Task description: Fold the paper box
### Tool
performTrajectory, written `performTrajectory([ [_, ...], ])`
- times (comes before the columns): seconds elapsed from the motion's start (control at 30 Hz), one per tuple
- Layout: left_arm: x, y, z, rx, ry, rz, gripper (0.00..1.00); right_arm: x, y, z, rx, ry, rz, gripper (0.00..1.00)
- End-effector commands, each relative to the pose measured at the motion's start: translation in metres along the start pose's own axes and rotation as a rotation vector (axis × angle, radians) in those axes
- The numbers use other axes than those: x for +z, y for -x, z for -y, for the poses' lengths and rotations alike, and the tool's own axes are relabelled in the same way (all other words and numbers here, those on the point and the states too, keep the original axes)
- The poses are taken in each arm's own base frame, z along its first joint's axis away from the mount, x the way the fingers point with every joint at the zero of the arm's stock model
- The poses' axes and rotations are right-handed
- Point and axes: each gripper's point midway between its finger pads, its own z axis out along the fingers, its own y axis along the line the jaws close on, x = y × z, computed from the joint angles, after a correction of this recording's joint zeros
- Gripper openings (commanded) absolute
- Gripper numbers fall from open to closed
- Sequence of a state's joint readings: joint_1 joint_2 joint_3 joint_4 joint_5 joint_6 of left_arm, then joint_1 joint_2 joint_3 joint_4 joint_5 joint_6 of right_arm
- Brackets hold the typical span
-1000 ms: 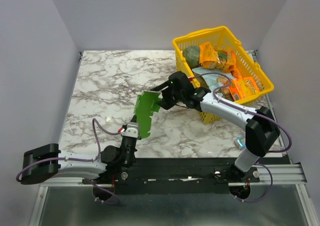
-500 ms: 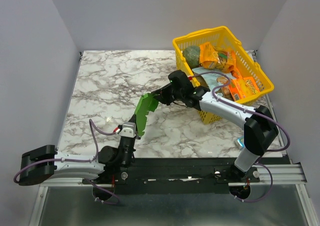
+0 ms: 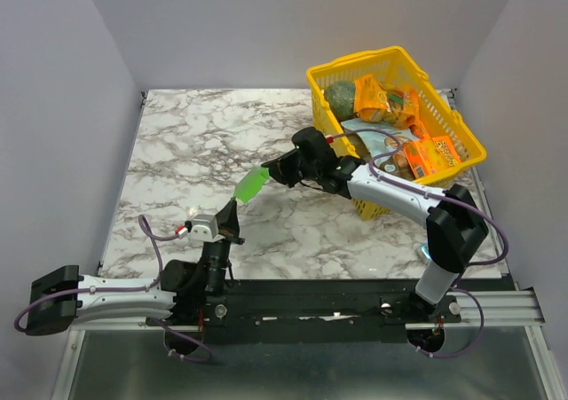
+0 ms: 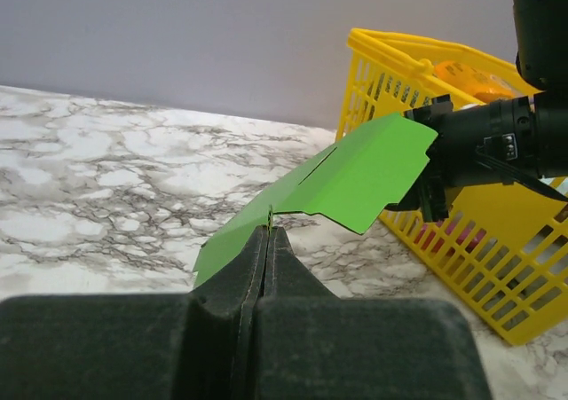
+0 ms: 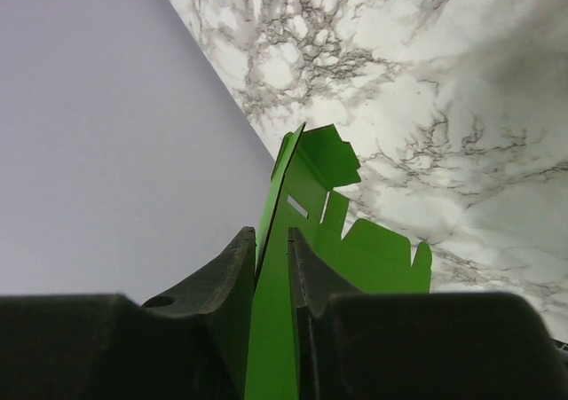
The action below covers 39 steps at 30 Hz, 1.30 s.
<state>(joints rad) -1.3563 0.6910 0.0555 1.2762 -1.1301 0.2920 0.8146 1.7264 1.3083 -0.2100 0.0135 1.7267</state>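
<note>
The paper box (image 3: 251,185) is a bright green flat creased cut-out, held up off the marble table (image 3: 177,152) between both grippers. My left gripper (image 3: 232,212) is shut on its near edge; in the left wrist view the card (image 4: 355,174) rises from the closed fingertips (image 4: 269,231) toward the right gripper (image 4: 428,183). My right gripper (image 3: 271,171) is around the far edge, not yet shut on it. In the right wrist view the card (image 5: 373,258) runs edge-on between the narrowed fingers (image 5: 272,236), its flaps and slot hanging beyond them.
A yellow plastic basket (image 3: 404,56) with snack packs and a green round item stands at the back right, just behind the right arm; its wall (image 4: 497,267) fills the right of the left wrist view. A blue-and-white pack (image 3: 426,251) lies by the right arm's base.
The right gripper has narrowed around the card's far edge. The left gripper has turned and risen a little, and the card has gone from upright to low and slanted.
</note>
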Motion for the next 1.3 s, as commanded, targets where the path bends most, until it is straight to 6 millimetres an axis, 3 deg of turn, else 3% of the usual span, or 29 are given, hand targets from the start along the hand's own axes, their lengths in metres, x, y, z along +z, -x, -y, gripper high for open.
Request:
performTrajectory([
  [0.0,-0.017,-0.041,-0.011,0.044,-0.072,-0.042,0.0,0.009,-0.024,-0.001,0.014,0.017,-0.085,0.31],
  [0.23,-0.02,-0.045,-0.01,0.03,-0.096,-0.046,0.0,0.008,-0.029,-0.018,-0.002,0.091,-0.112,0.34],
  [0.53,-0.021,-0.045,-0.01,0.026,-0.102,-0.046,0.0,0.008,-0.032,-0.022,-0.006,0.115,-0.128,0.44],
  [0.77,-0.021,-0.045,-0.01,0.024,-0.105,-0.046,0.0,0.005,-0.028,-0.027,-0.008,0.131,-0.114,0.62],
  [1.27,-0.021,-0.048,-0.008,0.031,-0.114,-0.052,0.0,-0.003,-0.015,-0.04,-0.017,0.163,-0.113,0.71],
])
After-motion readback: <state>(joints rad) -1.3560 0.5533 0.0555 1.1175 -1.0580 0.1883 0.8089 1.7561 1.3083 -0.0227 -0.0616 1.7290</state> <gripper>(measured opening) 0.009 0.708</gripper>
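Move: The left hand has the paper box pinched by its near edge; the box's middle is about 6 cm ahead of that hand, 4 cm right and 1 cm lower. From the right hand, at the far part, it lies some 6 cm back, 5 cm left and 2 cm higher. The yellow basket is roughly 32 cm right of the right hand, 12 cm farther out and 8 cm lower. The right hand rises about 3 cm and shifts 2–3 cm left, fingers opening wide, while the left keeps its pinch. ##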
